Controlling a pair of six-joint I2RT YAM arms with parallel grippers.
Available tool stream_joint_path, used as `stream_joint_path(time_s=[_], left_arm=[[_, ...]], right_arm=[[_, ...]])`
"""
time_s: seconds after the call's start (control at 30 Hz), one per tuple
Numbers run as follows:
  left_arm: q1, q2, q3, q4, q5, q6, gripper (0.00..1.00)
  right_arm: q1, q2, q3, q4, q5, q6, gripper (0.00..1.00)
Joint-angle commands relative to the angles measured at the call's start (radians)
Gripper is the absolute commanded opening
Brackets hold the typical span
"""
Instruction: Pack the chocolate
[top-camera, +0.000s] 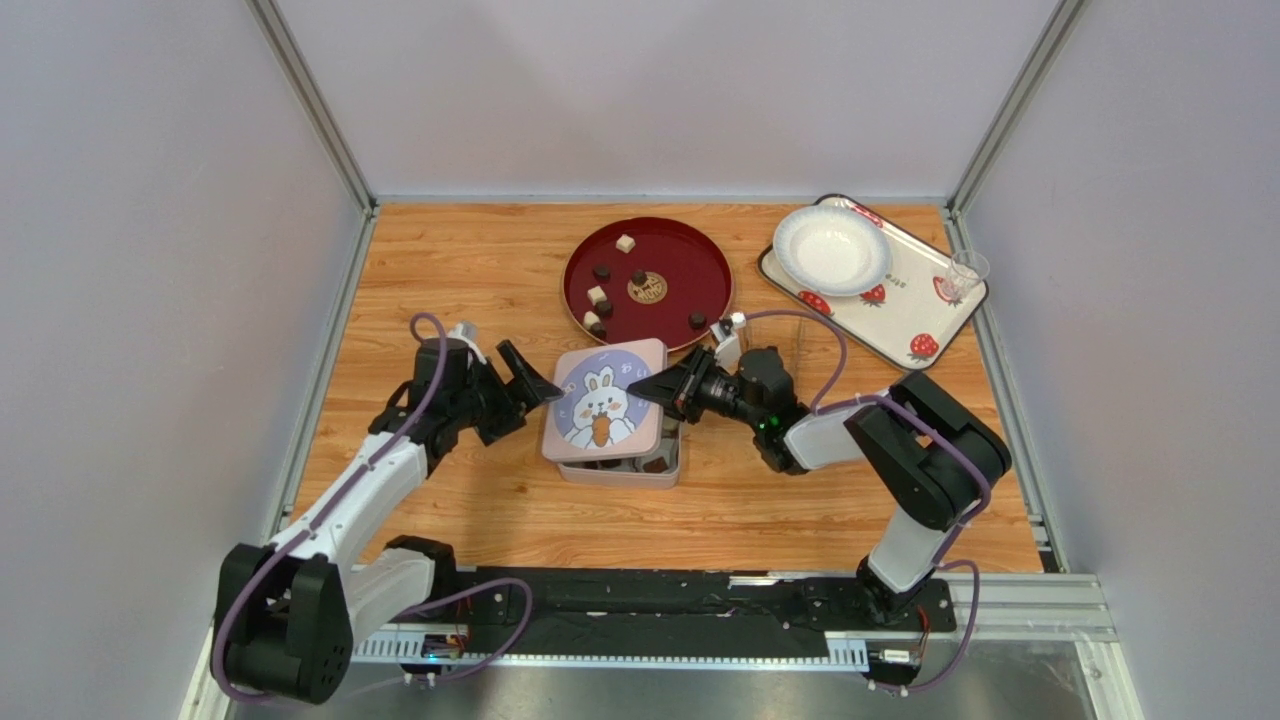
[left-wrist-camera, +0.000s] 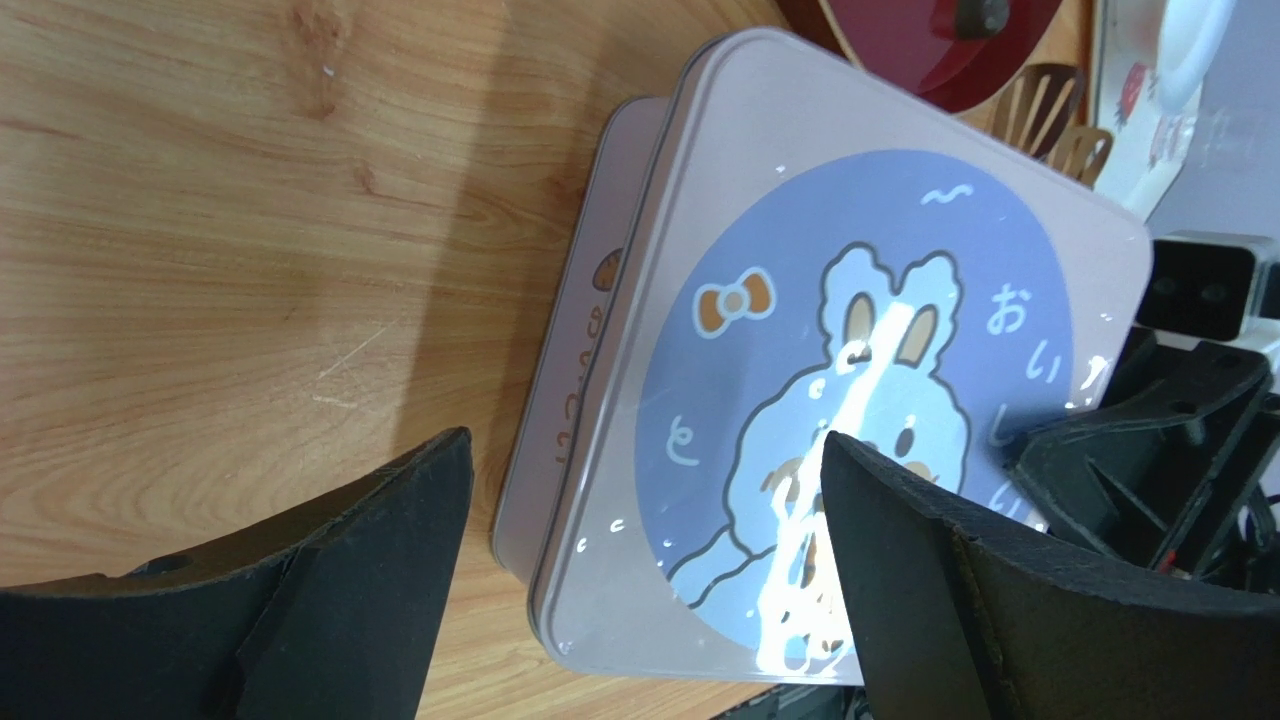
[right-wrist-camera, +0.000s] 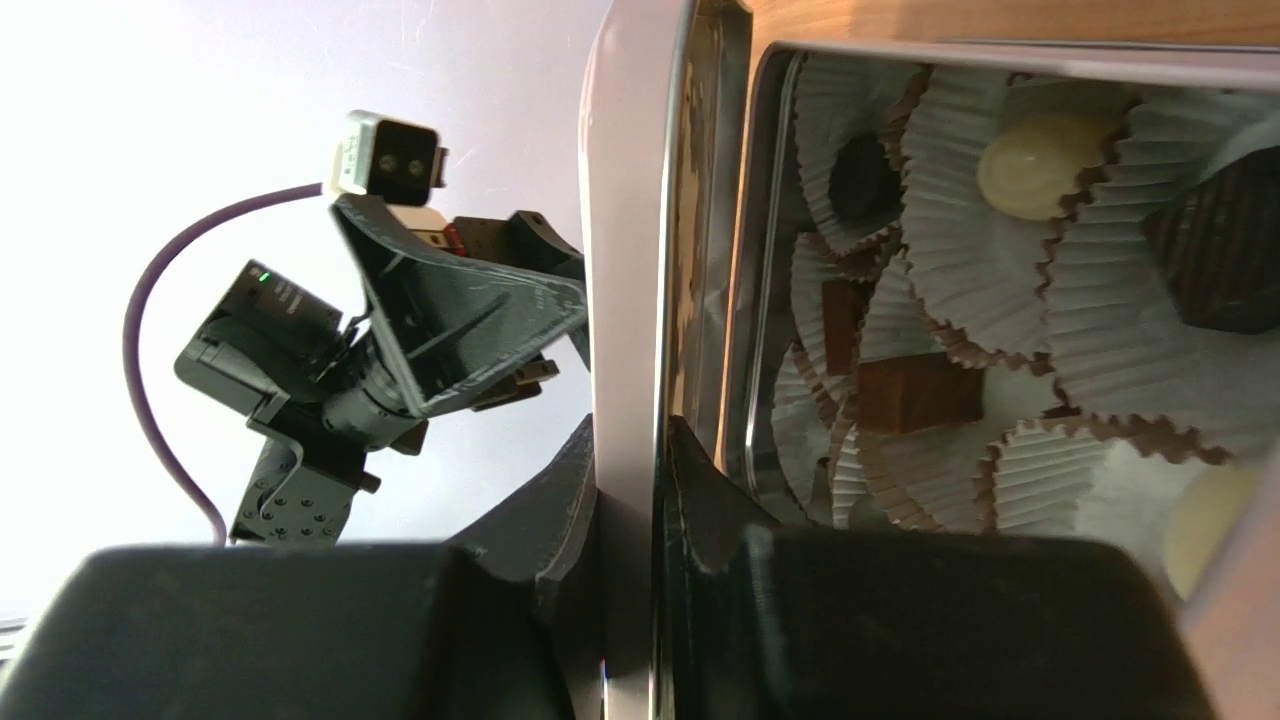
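Observation:
Several chocolate pieces (top-camera: 598, 297) lie on the red plate (top-camera: 684, 255) at the back. More chocolate (right-wrist-camera: 920, 393) sits in paper cups inside the open pink tin (right-wrist-camera: 747, 270). A pink lid with a bunny picture (top-camera: 601, 399) hovers askew over the tin (top-camera: 628, 468). My right gripper (top-camera: 664, 387) is shut on the lid's right edge (right-wrist-camera: 631, 270), one finger on each side. My left gripper (top-camera: 526, 393) is open at the lid's left edge; in its wrist view the lid (left-wrist-camera: 842, 345) and tin (left-wrist-camera: 586, 345) lie between the spread fingers (left-wrist-camera: 376, 525), untouched.
A strawberry-print tray (top-camera: 902, 323) at the back right carries a white dish (top-camera: 830, 248) and a small glass (top-camera: 966, 275). Golden slotted tong ends (left-wrist-camera: 1059, 128) show beyond the lid. Grey walls enclose the wooden table (top-camera: 451, 270) on three sides.

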Motion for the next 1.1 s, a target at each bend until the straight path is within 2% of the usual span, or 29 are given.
stream_joint_path(time_s=[0.0,0.07,0.2,0.37,0.67,0.8,1.07], left_arm=[[0.003,0.076,0.028,0.071,0.079,0.047,0.94],[0.002,0.112,0.031,0.096,0.106,0.05,0.93],[-0.02,0.147,0.04,0.117,0.132,0.053,0.93],[-0.059,0.172,0.056,0.113,0.117,0.059,0.93],[-0.104,0.193,0.06,0.108,0.106,0.062,0.93],[-0.119,0.198,0.068,0.108,0.103,0.062,0.93],[-0.142,0.198,0.079,0.097,0.099,0.056,0.92]], right_arm=[[0.004,-0.023,-0.028,0.066,0.06,-0.019,0.0],[0.004,-0.054,-0.034,0.034,0.062,-0.05,0.0],[0.004,-0.114,-0.027,-0.142,0.068,-0.117,0.04],[0.001,-0.169,-0.036,-0.242,0.079,-0.16,0.07],[-0.006,-0.227,-0.016,-0.399,0.083,-0.225,0.23],[-0.007,-0.258,-0.004,-0.479,0.108,-0.271,0.36],[-0.007,-0.33,0.047,-0.67,0.174,-0.361,0.47]])
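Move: The right hand holds the lid's right edge; the tin it is to cover has its middle roughly 3 cm to that hand's left, 3 cm back and 7 cm below. The chocolate plate lies some 17 cm straight ahead of the same hand, about 9 cm lower. For the open left hand, the lid's middle is about 9 cm to the right, 1 cm ahead and 3 cm below, with the tin 10 cm right, 2 cm back and 6 cm down. Rightward by about 5 cm, dipping about 2 cm early on, the left hand brings its open fingers in over the lid's left edge, a fingertip seeming to rest on the lid. The right hand draws right, down and slightly back over the tin, tips its fingertips some 20 degrees down, and late on opens halfway, ending its pinch with the lid's edge still between the fingers. ##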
